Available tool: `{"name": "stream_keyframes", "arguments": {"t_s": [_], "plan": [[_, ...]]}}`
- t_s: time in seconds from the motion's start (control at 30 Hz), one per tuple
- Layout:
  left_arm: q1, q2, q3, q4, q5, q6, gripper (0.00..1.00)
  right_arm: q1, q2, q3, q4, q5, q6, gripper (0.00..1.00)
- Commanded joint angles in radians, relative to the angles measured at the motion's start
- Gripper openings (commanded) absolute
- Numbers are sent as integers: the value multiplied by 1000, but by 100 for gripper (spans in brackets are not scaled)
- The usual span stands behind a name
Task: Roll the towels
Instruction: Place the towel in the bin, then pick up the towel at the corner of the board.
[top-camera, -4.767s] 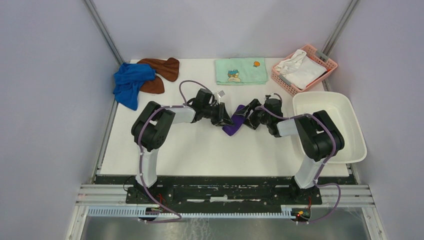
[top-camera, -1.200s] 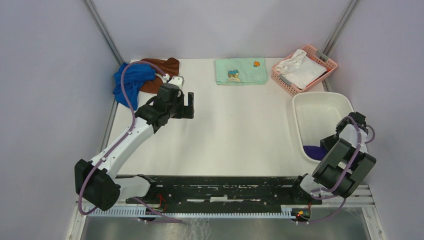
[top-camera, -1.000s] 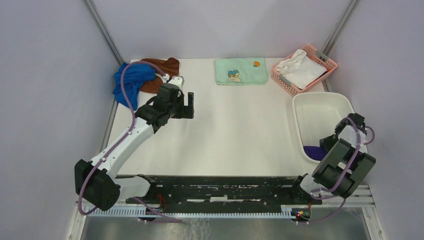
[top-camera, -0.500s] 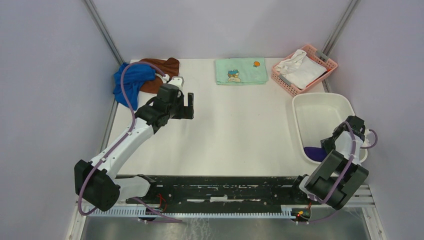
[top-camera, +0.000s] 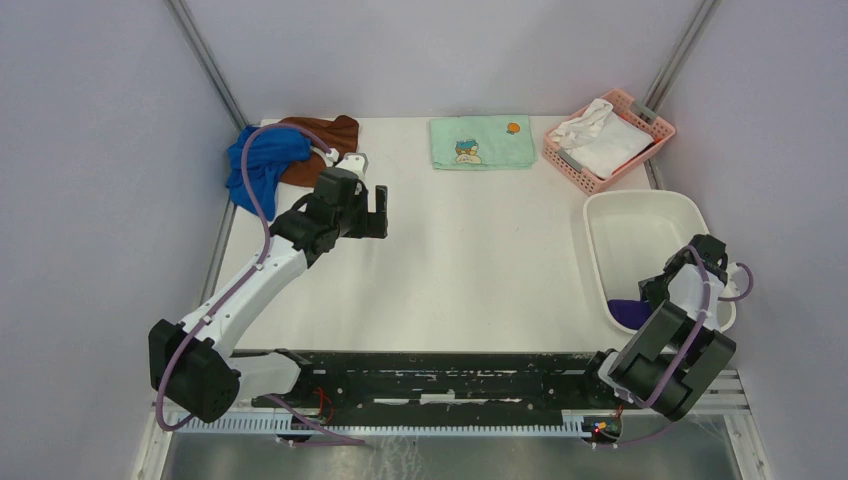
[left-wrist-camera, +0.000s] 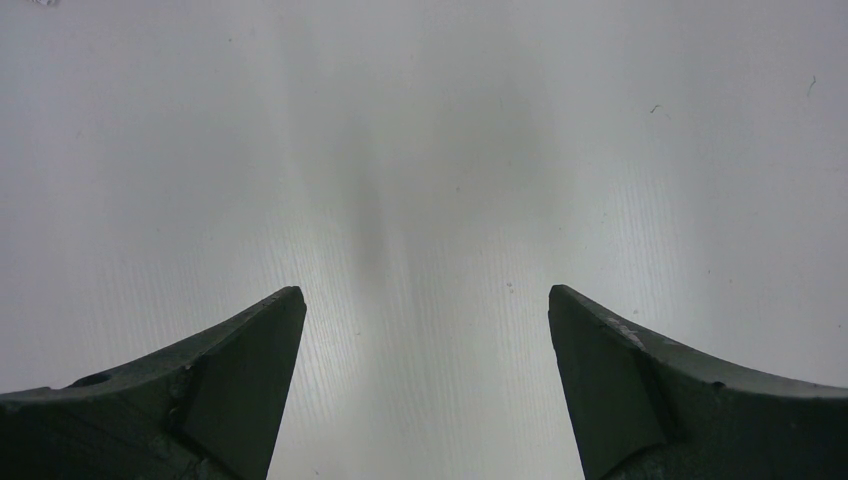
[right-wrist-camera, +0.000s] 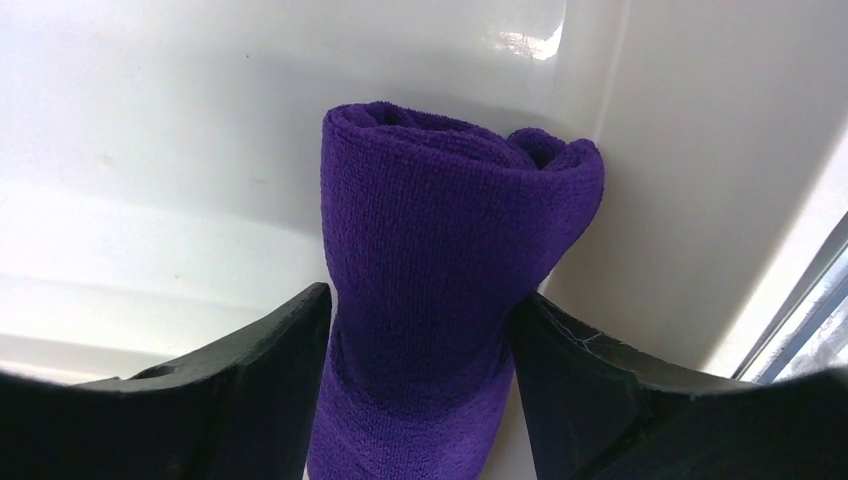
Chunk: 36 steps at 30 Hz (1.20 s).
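Observation:
The dark purple towel (right-wrist-camera: 450, 260) is rolled and lies in the near corner of the white tub (top-camera: 640, 203), also visible from above (top-camera: 626, 311). My right gripper (right-wrist-camera: 422, 295) straddles the roll with its jaws apart. The fingers sit just at the roll's sides, and a sliver of tub shows by the right finger; this gripper (top-camera: 655, 292) reaches down into the tub. The royal blue towel (top-camera: 262, 160) and the rust-brown towel (top-camera: 328, 130) lie crumpled at the far left corner. My left gripper (top-camera: 377, 212) (left-wrist-camera: 424, 292) hovers wide open over bare table, holding nothing.
A folded pale green cartoon-print towel (top-camera: 482, 142) lies at the back middle. A pink basket (top-camera: 562, 160) holding a white cloth (top-camera: 600, 135) stands at the back right, just beyond the tub. Metal frame posts rise at both far corners.
The right jaws are now around the purple roll in the tub, and the right arm has moved far over from the middle of the table. The left arm has risen, opened its jaws wide and moved left.

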Motion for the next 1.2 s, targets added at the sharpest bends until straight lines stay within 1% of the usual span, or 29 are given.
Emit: {"name": "stream_keyframes", "arguments": {"t_s": [0.0, 0.37, 0.53, 0.63, 0.73, 0.8, 0.87, 1.0, 1.1, 1.17], "plan": [[2, -24, 3, 30, -7, 46, 98, -1, -53, 29, -38, 17, -2, 74], [2, -24, 4, 30, -10, 47, 98, -2, -151, 82, -128, 4, 1, 84], [3, -28, 2, 31, -14, 48, 98, -2, -236, 123, -195, 4, -14, 88], [2, -28, 2, 32, -22, 45, 98, 6, -289, 163, -206, -56, -14, 90], [6, -23, 2, 34, -32, 40, 98, 29, -322, 190, -175, -146, -22, 93], [9, -22, -1, 38, -53, 36, 98, 54, -337, 205, -129, -221, -41, 93], [23, -17, 1, 48, -70, 32, 99, 106, -337, 226, -75, -293, -60, 96], [105, 23, 35, 49, -61, -4, 99, 193, -295, 281, -16, -407, -124, 98], [186, 64, 56, 73, -48, -54, 100, 251, -266, 284, 48, -497, -139, 99], [259, 109, 71, 94, 2, -99, 100, 288, -248, 282, 79, -542, -147, 99]]}}
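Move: The rolled purple towel lies in the bin, still between the right hand's fingers; its middle is level fore and aft, about 3 cm left and 1 cm below. The bin's middle lies some 8 cm ahead and 1 cm left of that hand, the pink basket roughly 36 cm ahead and 12 cm left. From the left hand, the blue towel lies about 11 cm ahead, 26 cm left and 15 cm down, the brown towel 17 cm ahead and 14 cm left. The right hand, its fingers already part open, spreads them fully to free the purple towel and lifts almost straight up, then swings forward and left over the bin, some 15 cm up in all, its fingertips tipping up and the wrist turning about 30 degrees counter-clockwise. Near the end the empty left hand, open, sets off left and a little forward, about 6 cm towards the blue towel. ##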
